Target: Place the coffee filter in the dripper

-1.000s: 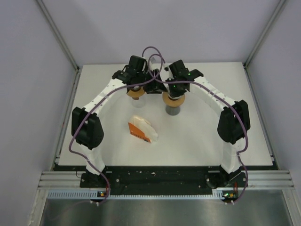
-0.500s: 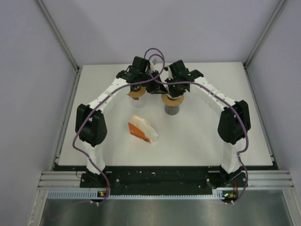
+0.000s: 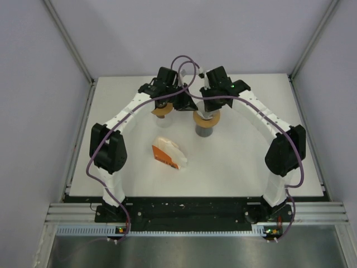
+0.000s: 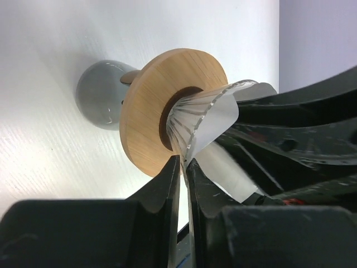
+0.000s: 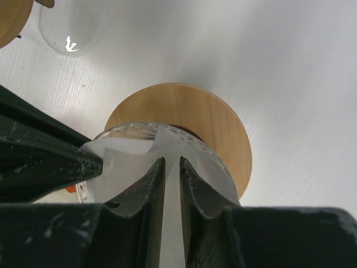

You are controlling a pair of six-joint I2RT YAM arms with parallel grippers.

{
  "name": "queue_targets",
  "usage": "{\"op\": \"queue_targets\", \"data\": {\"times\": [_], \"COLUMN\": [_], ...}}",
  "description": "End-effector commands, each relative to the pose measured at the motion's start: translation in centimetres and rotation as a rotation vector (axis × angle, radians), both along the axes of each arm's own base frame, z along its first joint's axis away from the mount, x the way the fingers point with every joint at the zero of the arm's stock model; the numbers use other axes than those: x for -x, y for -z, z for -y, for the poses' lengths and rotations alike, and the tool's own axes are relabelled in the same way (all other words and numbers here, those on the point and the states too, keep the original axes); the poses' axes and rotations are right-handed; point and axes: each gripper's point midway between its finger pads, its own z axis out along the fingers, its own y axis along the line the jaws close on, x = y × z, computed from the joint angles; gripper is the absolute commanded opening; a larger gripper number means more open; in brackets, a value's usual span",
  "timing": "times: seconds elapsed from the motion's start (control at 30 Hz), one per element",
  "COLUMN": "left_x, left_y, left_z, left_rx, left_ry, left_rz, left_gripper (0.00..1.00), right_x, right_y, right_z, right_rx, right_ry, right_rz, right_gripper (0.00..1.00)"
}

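The dripper (image 3: pixel 206 118), a ribbed glass cone in a wooden ring (image 5: pixel 206 117), stands on a grey cup (image 4: pixel 100 100) at the back centre. The white coffee filter (image 5: pixel 125 162) sits inside the cone, one flap standing above the rim (image 4: pixel 220 120). My left gripper (image 4: pixel 182 164) reaches in from the left. Its jaws are pinched almost together on the filter's edge at the glass rim. My right gripper (image 5: pixel 172 162) hangs over the cone from the right. Its jaws stand slightly apart, with filter paper showing in the gap.
A second wooden-ringed dripper (image 3: pixel 162 110) sits just left of the first, over a clear glass (image 5: pixel 67 25). An orange and white filter packet (image 3: pixel 168 153) lies on the table nearer the arm bases. Both wrists crowd the space above the dripper.
My left jaws have closed in on the filter's edge at the rim. My right jaws have parted a little, and the right arm's elbow has swung outward to the right.
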Motion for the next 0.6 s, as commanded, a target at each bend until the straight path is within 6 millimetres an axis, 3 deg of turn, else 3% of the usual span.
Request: {"op": "queue_targets", "data": {"times": [0.0, 0.17, 0.37, 0.57], "left_x": [-0.2, -0.3, -0.3, -0.4], "left_y": [-1.3, -2.3, -4.3, -5.0], "left_z": [-0.4, -0.2, 0.1, -0.2], "left_rx": [0.009, 0.023, 0.044, 0.034], "left_ry": [-0.007, 0.008, 0.026, 0.029], "left_rz": [0.041, 0.06, 0.099, 0.129], "left_gripper": [0.13, 0.17, 0.28, 0.39], "right_x": [-0.9, -0.4, -0.4, -0.6], "right_y": [-7.4, -7.6, -8.0, -8.9], "right_z": [1.1, 1.9, 2.2, 2.3], "right_rx": [-0.081, -0.074, -0.073, -0.08], "right_ry": [0.023, 0.031, 0.03, 0.033], "right_rz": [0.176, 0.18, 0.192, 0.214], "right_gripper": [0.17, 0.18, 0.19, 0.2]}}
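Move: The coffee filter sits in the right-hand dripper: its middle is about 5 cm right of the left hand, 1 cm back and 4 cm below, with its left edge at those fingertips. From the right hand, it lies about 1 cm left, level fore-and-aft and 5 cm down. From the left hand, the other dripper is about 13 cm left, 2 cm ahead and 6 cm below; the coffee box is roughly 10 cm left, 14 cm back and 16 cm below. Keep lifting the right gripper clear of the coffee filter, about 3 cm up and nearly 2 cm to the right, easing off as it goes, with its fingers staying slightly open. Meanwhile hold the left gripper at the filter's left edge, then spread its fingers to release the edge and raise that hand about 1.5 cm. ##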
